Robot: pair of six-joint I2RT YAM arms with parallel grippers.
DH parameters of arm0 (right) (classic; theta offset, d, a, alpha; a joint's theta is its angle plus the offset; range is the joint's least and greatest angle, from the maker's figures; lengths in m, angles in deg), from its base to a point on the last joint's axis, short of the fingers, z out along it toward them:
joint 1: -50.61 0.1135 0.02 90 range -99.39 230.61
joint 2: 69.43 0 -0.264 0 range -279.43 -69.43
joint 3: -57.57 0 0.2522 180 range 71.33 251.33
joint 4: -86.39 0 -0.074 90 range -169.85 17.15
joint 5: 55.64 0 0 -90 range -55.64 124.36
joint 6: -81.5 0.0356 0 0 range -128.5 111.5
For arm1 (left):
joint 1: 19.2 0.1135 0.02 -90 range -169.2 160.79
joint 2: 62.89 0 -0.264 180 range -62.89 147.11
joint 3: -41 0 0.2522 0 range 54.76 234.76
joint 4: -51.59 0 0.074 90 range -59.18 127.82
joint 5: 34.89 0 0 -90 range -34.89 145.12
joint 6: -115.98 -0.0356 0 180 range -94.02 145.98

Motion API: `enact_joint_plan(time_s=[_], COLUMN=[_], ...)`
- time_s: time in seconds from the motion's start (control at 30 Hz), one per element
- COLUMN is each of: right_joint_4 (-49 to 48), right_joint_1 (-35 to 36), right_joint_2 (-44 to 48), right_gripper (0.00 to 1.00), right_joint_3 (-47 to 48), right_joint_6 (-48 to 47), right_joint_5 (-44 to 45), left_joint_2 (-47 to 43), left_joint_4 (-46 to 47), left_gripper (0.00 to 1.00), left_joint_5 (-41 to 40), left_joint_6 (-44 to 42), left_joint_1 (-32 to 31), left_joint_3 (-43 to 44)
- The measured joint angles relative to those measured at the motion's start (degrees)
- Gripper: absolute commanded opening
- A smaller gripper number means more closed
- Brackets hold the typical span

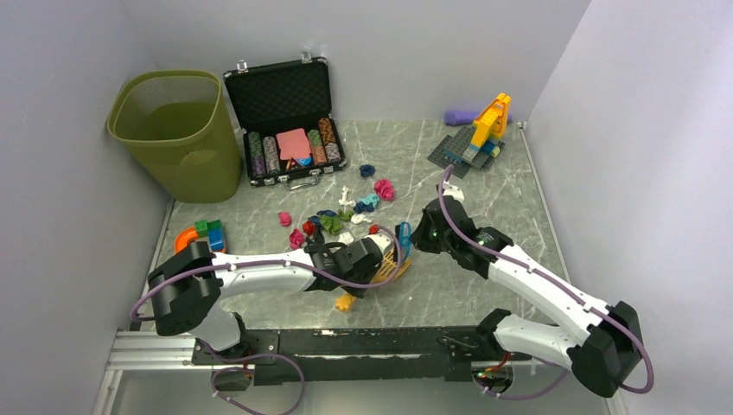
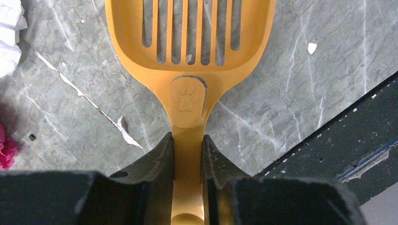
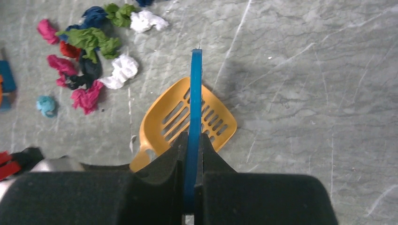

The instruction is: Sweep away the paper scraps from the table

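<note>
Several paper scraps [image 1: 346,216] in pink, red, white, dark blue and green lie on the grey-green table [image 1: 510,199] just beyond both grippers. In the right wrist view they lie at the upper left [image 3: 89,61]. My left gripper [image 1: 378,259] [image 2: 187,154] is shut on the handle of an orange slotted scoop [image 2: 187,79], which is held just above the table. My right gripper [image 1: 417,233] [image 3: 192,140] is shut on a thin blue flat tool [image 3: 195,84], held on edge above the scoop [image 3: 151,133]. A white scrap [image 2: 9,37] and a pink scrap [image 2: 4,152] show left of the scoop.
An olive mesh bin [image 1: 177,134] stands at the back left. An open black case of poker chips [image 1: 285,121] stands beside it. A toy brick build [image 1: 480,134] is at the back right, and loose bricks [image 1: 203,233] are at the left. The end of the scoop's handle is near the front rail [image 1: 346,341].
</note>
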Motion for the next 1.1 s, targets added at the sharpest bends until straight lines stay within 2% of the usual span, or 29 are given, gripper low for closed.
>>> enact_joint_plan(time_s=[0.23, 0.5, 0.67, 0.73, 1.1], right_joint_4=[0.1, 0.1, 0.1, 0.0, -0.1], right_joint_1=[0.0, 0.0, 0.0, 0.0, 0.0], right_joint_2=[-3.7, -6.8, -7.5, -7.8, -8.6], right_gripper=[0.00, 0.00, 0.00, 0.00, 0.00], right_joint_3=[-0.8, -1.0, -1.0, -1.0, -0.5], right_joint_6=[1.8, 2.8, 2.8, 2.7, 2.7], right_joint_5=[3.1, 3.6, 3.6, 3.5, 3.2], left_joint_2=[-0.2, -0.9, -2.2, -3.1, -8.0], left_joint_4=[0.0, 0.5, 1.3, 1.6, 3.1], left_gripper=[0.04, 0.28, 0.55, 0.62, 0.63], left_joint_5=[-0.1, -0.5, -1.0, -1.6, -4.5], left_joint_6=[0.0, 0.0, -0.3, -0.5, -0.7], left_joint_1=[0.0, -0.1, -0.1, -0.1, -0.1], left_joint_3=[0.0, 0.0, -0.3, -0.4, -2.4])
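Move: Off to the right hand's left by some 6 cm, and about 11 cm below, lies the bowl of the orange scoop, roughly level with it fore and aft. Of the paper scraps, a white one sits about 6 cm ahead and 16 cm left of that hand, another white one 10 cm ahead and 13 cm left. From the left hand, which grips the handle, the bowl is some 7 cm ahead, 7 cm right and slightly lower. Sinking about 4 cm almost straight down, quickly at first and then easing, the right hand keeps its pinch on the blue brush and sets the bristles onto the far end of the scoop's bowl. Once they are down, the left fingers open and let go of the handle, and the left hand lifts some 4 cm off it, drifting slightly forward and tilting about 10 degrees. ##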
